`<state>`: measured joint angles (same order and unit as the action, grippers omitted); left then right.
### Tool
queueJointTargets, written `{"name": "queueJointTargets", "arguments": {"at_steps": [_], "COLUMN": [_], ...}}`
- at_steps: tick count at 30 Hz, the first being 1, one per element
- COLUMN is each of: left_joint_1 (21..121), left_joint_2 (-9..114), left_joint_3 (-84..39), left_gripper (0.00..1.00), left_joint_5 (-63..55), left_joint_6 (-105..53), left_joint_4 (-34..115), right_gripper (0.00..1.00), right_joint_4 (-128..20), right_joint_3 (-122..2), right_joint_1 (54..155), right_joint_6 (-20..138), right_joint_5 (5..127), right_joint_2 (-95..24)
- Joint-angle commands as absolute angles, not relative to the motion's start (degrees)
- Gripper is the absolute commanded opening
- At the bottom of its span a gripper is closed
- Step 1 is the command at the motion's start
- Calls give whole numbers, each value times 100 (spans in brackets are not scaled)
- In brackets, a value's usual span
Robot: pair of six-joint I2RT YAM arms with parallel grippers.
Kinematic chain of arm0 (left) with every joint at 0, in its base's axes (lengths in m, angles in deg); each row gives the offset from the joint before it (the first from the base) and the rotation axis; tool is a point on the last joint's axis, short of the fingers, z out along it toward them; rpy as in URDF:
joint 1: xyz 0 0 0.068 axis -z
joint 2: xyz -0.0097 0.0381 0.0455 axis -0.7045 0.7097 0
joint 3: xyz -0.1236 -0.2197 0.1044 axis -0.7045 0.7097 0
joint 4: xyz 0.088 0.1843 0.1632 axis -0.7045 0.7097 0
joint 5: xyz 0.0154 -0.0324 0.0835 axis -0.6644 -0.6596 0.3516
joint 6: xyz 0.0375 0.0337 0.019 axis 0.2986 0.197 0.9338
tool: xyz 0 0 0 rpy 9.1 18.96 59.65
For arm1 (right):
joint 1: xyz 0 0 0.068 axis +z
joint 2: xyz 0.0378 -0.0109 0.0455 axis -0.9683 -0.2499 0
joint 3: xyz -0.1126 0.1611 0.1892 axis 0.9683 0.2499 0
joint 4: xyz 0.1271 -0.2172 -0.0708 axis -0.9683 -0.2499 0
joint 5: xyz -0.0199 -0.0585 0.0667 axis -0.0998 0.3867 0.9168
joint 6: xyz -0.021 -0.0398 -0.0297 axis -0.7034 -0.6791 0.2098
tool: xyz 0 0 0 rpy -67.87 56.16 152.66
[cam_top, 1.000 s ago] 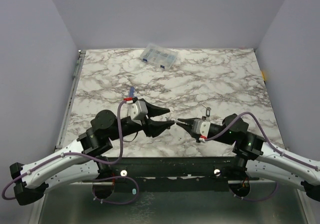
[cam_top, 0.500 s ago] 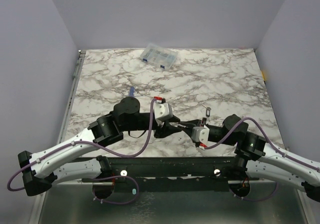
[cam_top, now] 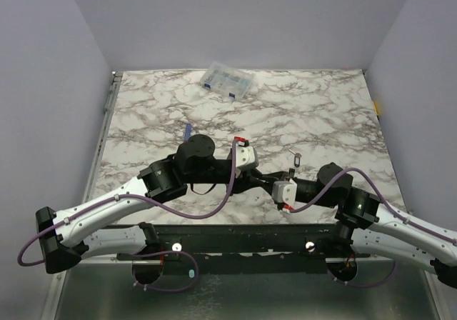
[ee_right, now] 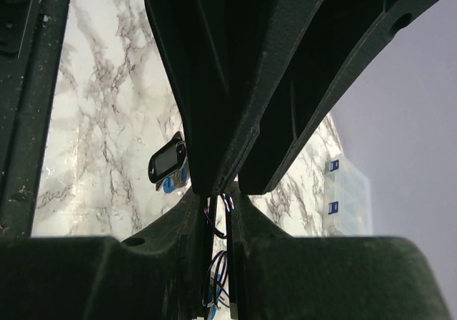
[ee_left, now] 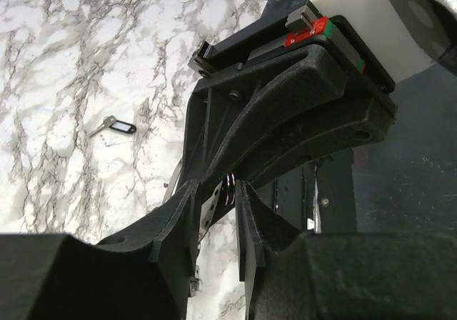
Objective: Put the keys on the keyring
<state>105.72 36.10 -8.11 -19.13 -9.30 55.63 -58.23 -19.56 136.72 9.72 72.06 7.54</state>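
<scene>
My two grippers meet tip to tip at the table's near middle. My right gripper (cam_top: 266, 184) is shut on the thin grey keyring (ee_right: 220, 220), whose wire loops show in the narrow gap of its jaws (ee_right: 220, 202). Keys with black and blue tags (ee_right: 168, 164) hang beside it. My left gripper (cam_top: 254, 179) faces it with its jaws a little apart (ee_left: 216, 191). The ring's wire (ee_left: 230, 186) shows just past its tips. One loose key with a black tag (cam_top: 295, 159) lies on the marble, also in the left wrist view (ee_left: 121, 128).
A clear plastic compartment box (cam_top: 227, 81) stands at the back of the marble table (cam_top: 321, 113); it also shows in the right wrist view (ee_right: 350, 191). A slim blue screwdriver (cam_top: 188, 130) lies behind the left arm.
My left arm has swung right. Its gripper went from half open to a little open at the right gripper's tips. The right gripper drew back slightly.
</scene>
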Motion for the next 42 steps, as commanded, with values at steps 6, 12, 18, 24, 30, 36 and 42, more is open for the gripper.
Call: {"name": "queueJointTargets", "arguments": {"at_steps": [6, 12, 18, 24, 30, 36, 42], "left_joint_1": [10592, 10630, 10763, 10989, 11177, 11237, 11234], "left_joint_2": [3763, 3716, 3651, 3569, 3532, 3348, 2882], "left_joint_3": [-971, -882, -736, -533, -409, -195, 61], "left_gripper": [23, 21, 28, 23, 0, 0, 0], "left_joint_5": [-1817, -1545, -1043, -400, 91, 302, 520], "left_joint_6": [-793, -673, -395, -116, 174, 279, 220], "left_joint_4": [5584, 5577, 5567, 5460, 5400, 5299, 4921], "right_gripper": [1, 1, 1, 1, 1, 1, 12], "right_joint_4": [-5596, -5665, -5614, -5568, -5418, -4997, -4589], "right_joint_3": [-2226, -2380, -2489, -2614, -2677, -2543, -2284], "right_joint_1": [13723, 13723, 13723, 13723, 13723, 13723, 13723], "right_joint_6": [1046, 1324, 1587, 1871, 2209, 2522, 2807], "right_joint_5": [7114, 6921, 6880, 6986, 7136, 7035, 6797], "right_joint_2": [652, 477, 393, 323, 317, 369, 516]}}
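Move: The keyring is held in the right fingertips, only about 1 cm to the left of the right hand's point. It lies some 2 cm to the right of the left hand's point, level with it, just beyond the partly open left fingers. From the left hand, the loose key tag on the table is about 15 cm ahead, 16 cm right and 20 cm below; the screwdriver is some 27 cm ahead, 24 cm left and equally far below. Forward by about 1.5 cm and slightly down, both hands travel together, tip to tip, rolling opposite ways by some 15 degrees while their fingers swing a little forward. The left fingers narrow, ease open slightly, then shut at the keyring beside the right fingertips, seeming to pinch its wire; the right keeps its hold. At the end both rise about 1 cm and drift slightly left. ##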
